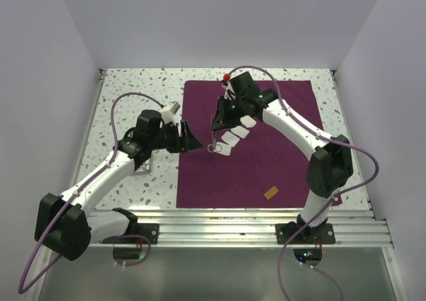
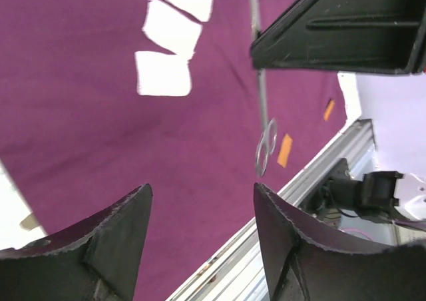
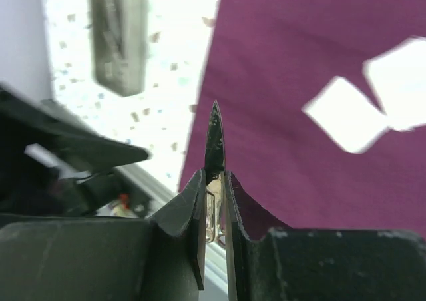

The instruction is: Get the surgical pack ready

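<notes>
The dark purple cloth lies flat on the table, with four white gauze squares in a row on it. My right gripper hangs above the cloth's left part, shut on thin steel scissors. Their ring handles dangle down and show in the left wrist view as scissors. My left gripper is open and empty just left of the handles, its fingers spread over the cloth. The steel tray sits on the bare table beyond the cloth's left edge.
A small orange-brown tab lies on the cloth near its front edge, and two such tabs show in the left wrist view. A metal rail runs along the table's near edge. White walls enclose the table.
</notes>
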Tool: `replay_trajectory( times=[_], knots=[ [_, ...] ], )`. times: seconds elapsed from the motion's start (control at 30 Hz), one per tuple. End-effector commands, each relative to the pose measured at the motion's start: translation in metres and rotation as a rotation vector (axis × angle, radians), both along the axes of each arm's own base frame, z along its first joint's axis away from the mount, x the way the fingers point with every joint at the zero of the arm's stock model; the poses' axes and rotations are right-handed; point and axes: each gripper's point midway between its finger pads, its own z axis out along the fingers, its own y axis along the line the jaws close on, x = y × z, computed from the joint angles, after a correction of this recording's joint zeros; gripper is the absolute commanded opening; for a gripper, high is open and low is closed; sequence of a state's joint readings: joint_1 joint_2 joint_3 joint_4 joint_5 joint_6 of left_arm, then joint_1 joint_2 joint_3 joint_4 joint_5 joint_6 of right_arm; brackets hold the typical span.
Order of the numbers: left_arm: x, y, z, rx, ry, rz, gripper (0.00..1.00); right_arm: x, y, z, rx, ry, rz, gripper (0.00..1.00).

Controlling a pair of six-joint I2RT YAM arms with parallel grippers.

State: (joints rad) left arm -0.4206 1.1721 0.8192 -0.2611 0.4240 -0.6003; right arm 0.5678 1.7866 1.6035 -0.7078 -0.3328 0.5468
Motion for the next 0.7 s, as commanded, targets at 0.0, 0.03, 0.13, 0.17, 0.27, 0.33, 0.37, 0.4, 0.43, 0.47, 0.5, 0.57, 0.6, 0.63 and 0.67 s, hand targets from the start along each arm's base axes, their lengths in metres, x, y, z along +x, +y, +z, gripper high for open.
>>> replay_trajectory(
  times=[0.0,0.03,0.13,0.17,0.27,0.33,0.37,0.4,0.43,0.47,0.5,0.57,0.6,0.63,0.67],
  knots=[
    [0.003,-0.02,0.025,-0.131,-0.069,-0.061,0.67,-0.005,0.038,0.044,0.169,-0.024,0.044,0.0],
    [0.002,-0.021,0.025,-0.144,-0.065,-0.064,0.67,-0.008,0.043,0.045,0.184,-0.018,0.06,0.0],
    [-0.002,-0.025,0.023,-0.175,-0.048,-0.076,0.67,-0.011,0.056,0.053,0.214,-0.028,0.084,0.0],
    [-0.002,-0.025,0.02,-0.168,-0.038,-0.076,0.68,-0.011,0.057,0.054,0.219,-0.024,0.081,0.0],
    [-0.004,-0.025,0.015,-0.158,-0.023,-0.088,0.67,-0.013,0.063,0.059,0.242,-0.02,0.091,0.0],
    [-0.007,-0.028,0.015,-0.178,-0.016,-0.102,0.66,-0.014,0.066,0.059,0.246,-0.012,0.102,0.0],
    [-0.006,-0.029,0.017,-0.19,-0.023,-0.107,0.59,-0.014,0.067,0.059,0.247,-0.012,0.106,0.0],
    [-0.007,-0.03,0.017,-0.196,-0.016,-0.109,0.52,-0.015,0.069,0.059,0.248,-0.013,0.109,0.0],
    [-0.008,-0.032,0.016,-0.202,-0.007,-0.123,0.27,-0.013,0.07,0.058,0.248,-0.012,0.109,0.0],
    [-0.007,-0.032,0.015,-0.196,-0.002,-0.119,0.16,-0.012,0.071,0.057,0.245,-0.014,0.108,0.0],
    [-0.003,-0.029,0.015,-0.183,-0.007,-0.096,0.04,-0.011,0.07,0.056,0.234,-0.007,0.102,0.0],
    [0.0,-0.02,0.011,-0.135,-0.002,-0.054,0.0,-0.004,0.065,0.042,0.183,0.007,0.08,0.11],
    [0.007,-0.006,0.01,-0.084,-0.001,0.02,0.0,0.0,0.06,0.041,0.152,-0.009,0.074,0.27],
    [0.012,0.004,0.006,-0.045,0.004,0.07,0.0,0.005,0.056,0.036,0.123,-0.022,0.058,0.35],
    [0.015,0.018,0.001,0.004,0.023,0.128,0.0,0.017,0.045,0.03,0.073,-0.05,0.01,0.42]
  ],
)
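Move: The scissors, still pinched in the right fingers with their rings towards the robot, have their middle about 7 cm to the right of the open left hand, 4 cm ahead and 2 cm lower. For the right hand, the open left fingers lie roughly 7 cm left and 7 cm back, about level. On the cloth some 18 cm below, the nearest gauze is 10 cm right and 6 cm ahead of the left hand; the next gauze lies 3 cm right of that one and 4 cm farther out. The scissors are carried left about 6 cm and up some 3 cm by the right hand, rings going in between the waiting left fingers. The left hand eases a couple of centimetres right to meet them, rolling about 10 degrees, then shuts on the ring end of the shank and comes back a little. Last, the right fingers start to part from the blades. ##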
